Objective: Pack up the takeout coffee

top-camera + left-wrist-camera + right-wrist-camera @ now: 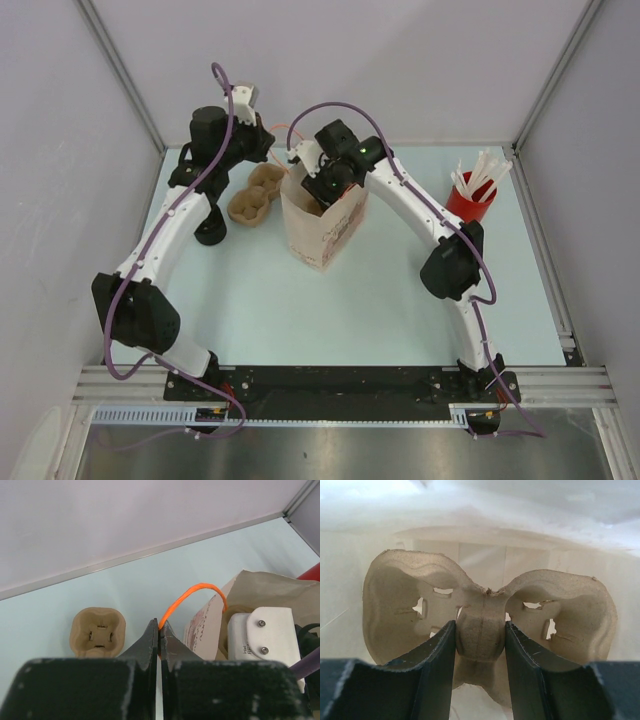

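A white paper bag [325, 235] stands open at mid-table. My left gripper [160, 625] is shut on the bag's orange handle [192, 591], which loops up to the bag's rim [260, 580]. My right gripper [480, 625] reaches down into the bag [318, 195]. It is shut on the middle bridge of a pulp cup carrier [570, 615], with the bag's pale inner walls all around. The takeout coffee does not clearly show. A dark round shape [210, 230] sits half hidden under my left forearm, and I cannot tell what it is.
A second pulp cup carrier [255, 195] lies on the table left of the bag, also in the left wrist view [98, 632]. A red cup of white sticks [470, 200] stands at the back right. Grey walls close off the back and both sides.
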You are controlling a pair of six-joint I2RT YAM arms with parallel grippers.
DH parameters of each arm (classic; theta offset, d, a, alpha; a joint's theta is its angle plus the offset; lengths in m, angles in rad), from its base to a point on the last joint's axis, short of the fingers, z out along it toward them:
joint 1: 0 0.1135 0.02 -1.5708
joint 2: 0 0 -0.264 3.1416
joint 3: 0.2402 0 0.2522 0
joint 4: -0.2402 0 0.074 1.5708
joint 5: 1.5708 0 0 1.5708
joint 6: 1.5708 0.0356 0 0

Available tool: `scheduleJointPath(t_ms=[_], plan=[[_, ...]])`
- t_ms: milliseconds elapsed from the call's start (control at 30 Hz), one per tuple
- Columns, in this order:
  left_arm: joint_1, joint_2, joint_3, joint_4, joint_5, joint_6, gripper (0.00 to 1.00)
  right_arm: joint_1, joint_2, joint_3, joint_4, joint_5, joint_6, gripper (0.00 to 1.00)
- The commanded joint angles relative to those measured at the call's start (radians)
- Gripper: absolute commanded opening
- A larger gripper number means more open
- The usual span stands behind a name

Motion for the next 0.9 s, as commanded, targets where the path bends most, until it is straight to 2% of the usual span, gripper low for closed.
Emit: scheduleJointPath(t_ms=[0,300,867], plan=[[-0.006,-0.029,0.015,0.047,-0.075,0.005,0.00,-0.002,0.006,-0.006,-0.052,0.001,0.021,0.44],[-0.007,-0.001,0.038,0.030,-0.179,-0.003,0.00,-0.004,0.028,-0.017,-0.086,-0.011,0.029,0.44],[-0.007,0.025,0.063,0.018,-0.207,-0.017,0.00,0.001,0.070,-0.026,-0.115,-0.006,0.026,0.45]])
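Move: The right hand, down inside the paper bag with the cup carrier in its fingers, has the bag floor roughly 17 cm below it, about 1 cm back and 2 cm to its right. The second carrier lies on the table some 11 cm farther out and 15 cm to its left; the black cup about 25 cm left and 2 cm farther out, both low. From the left hand, the bag floor is about 11 cm right, 7 cm back and 31 cm down. Downward, by about 5 cm and faster in the second half, the right hand lowers the pinched cup carrier towards the bag floor, easing slightly back as its fingers tilt some 10 degrees closer to vertical. Meanwhile the left hand keeps the orange handle pinched and shifts left and forward, then down a little, turning counter-clockwise. ##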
